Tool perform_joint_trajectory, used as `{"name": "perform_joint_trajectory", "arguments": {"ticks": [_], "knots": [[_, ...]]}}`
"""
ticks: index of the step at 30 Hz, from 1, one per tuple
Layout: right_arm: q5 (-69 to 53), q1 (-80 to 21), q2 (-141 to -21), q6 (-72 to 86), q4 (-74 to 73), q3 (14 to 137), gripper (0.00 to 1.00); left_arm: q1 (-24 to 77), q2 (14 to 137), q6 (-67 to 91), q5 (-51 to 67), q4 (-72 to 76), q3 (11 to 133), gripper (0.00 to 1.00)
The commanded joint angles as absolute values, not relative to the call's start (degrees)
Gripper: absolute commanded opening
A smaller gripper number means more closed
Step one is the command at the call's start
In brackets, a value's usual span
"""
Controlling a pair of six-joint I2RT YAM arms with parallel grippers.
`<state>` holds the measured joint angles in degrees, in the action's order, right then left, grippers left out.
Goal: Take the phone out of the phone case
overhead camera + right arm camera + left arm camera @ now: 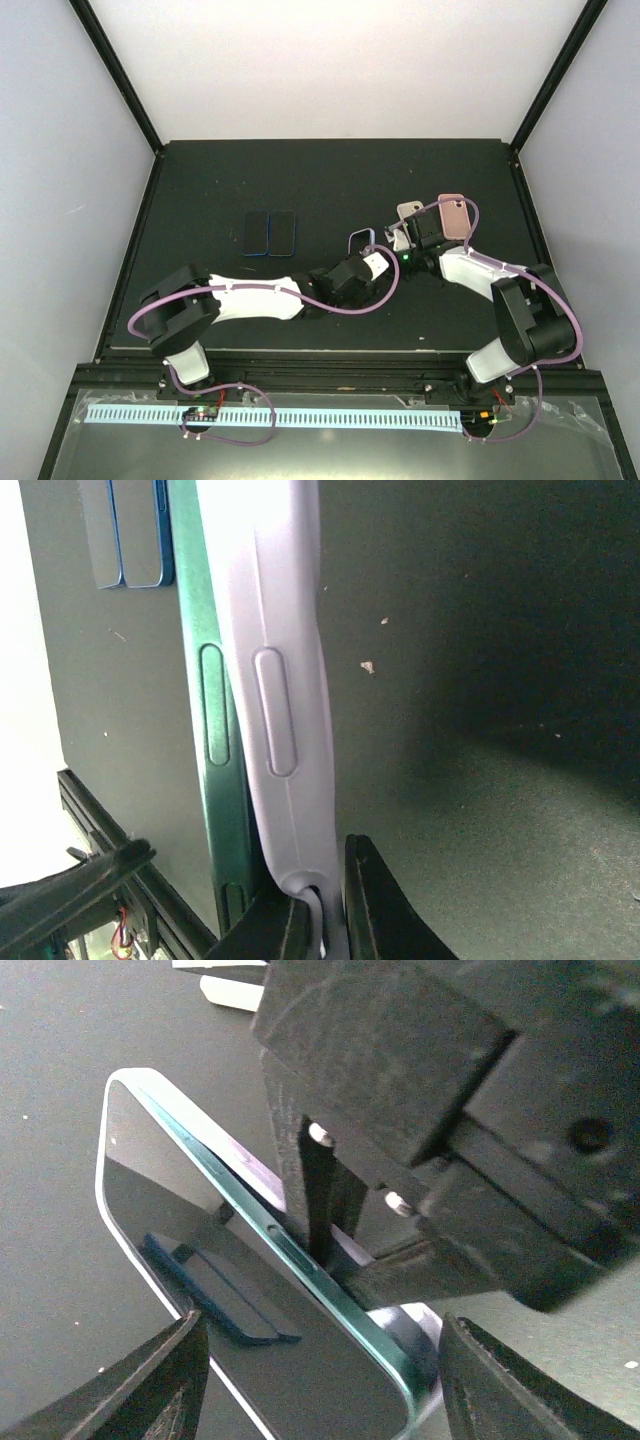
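Observation:
The phone (250,1290) has a dark screen and a green edge (205,680), and it stands up off the table inside a lavender phone case (270,630). In the right wrist view the case wall bows away from the green edge. My right gripper (325,910) is shut on the case's rim, pinching the thin lavender wall. My left gripper (320,1390) straddles the phone's lower end, one finger against each long side. In the top view both grippers meet at the phone (360,240) in the middle of the mat, left gripper (372,262) below it and right gripper (400,245) to its right.
Two dark blue phones (270,233) lie flat side by side on the black mat, left of centre. A pink case (453,215) and a beige case (410,211) lie behind my right gripper. The mat's raised rim (300,350) runs along the near edge.

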<state>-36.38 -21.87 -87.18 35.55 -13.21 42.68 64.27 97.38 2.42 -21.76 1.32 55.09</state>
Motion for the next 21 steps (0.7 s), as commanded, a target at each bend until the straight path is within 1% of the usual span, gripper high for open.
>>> {"name": "perform_joint_trajectory", "arguments": {"ticks": [1,3,9,12,16,17,21], "knots": [[-40.32,-21.36,-87.14,36.30,-10.43,44.74,0.01,64.86,99.53,0.52,-27.65,0.78,57.92,0.62],[-40.69,-21.21,-86.82,36.22,-10.34,44.61,0.01,64.92,99.85,0.08,-29.29,0.71,57.63,0.58],[-42.63,-20.31,-86.19,36.21,-9.96,44.22,0.01,64.99,100.66,-0.34,-32.98,0.00,56.73,0.56],[-44.27,-20.12,-86.68,37.09,-9.00,43.84,0.01,65.25,101.86,-1.65,-39.54,-0.26,56.95,0.50],[-47.49,-19.78,-87.24,37.82,-8.51,44.15,0.01,65.82,102.40,-3.61,-46.16,1.52,55.68,0.49],[-48.00,-19.74,-86.99,38.19,-7.71,43.79,0.01,65.83,102.72,-3.48,-47.90,1.33,55.56,0.48],[-48.89,-19.78,-86.38,38.60,-6.94,43.23,0.01,65.84,102.25,-4.17,-51.50,3.00,54.10,0.34]]}}
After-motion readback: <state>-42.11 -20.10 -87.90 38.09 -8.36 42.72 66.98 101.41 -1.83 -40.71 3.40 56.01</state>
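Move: The half-freed phone's near end is between the open left fingers, and its middle lies about 5 cm ahead of the left hand, 2 cm to the left and 1 cm lower. The purple case, pinched in the right fingers, has its middle about 5 cm ahead, 1 cm to the right and 2 cm lower, with the beige case on the table some 14 cm ahead, 10 cm right and 9 cm below. From the right hand, the phone's middle is about 2 cm ahead and 5 cm left, near its height. The left hand eases about 3 cm forward and leftward along the phone towards its middle, tipping its fingers up and turning counter-clockwise, nearly 20 degrees in all, while they close from well open to a bit under half open around the phone's near end. The right hand keeps its shut pinch on the purple case's long side, at first almost still, then rising about 1.5 cm with a centimetre of forward drift and rolling slightly left side up. ##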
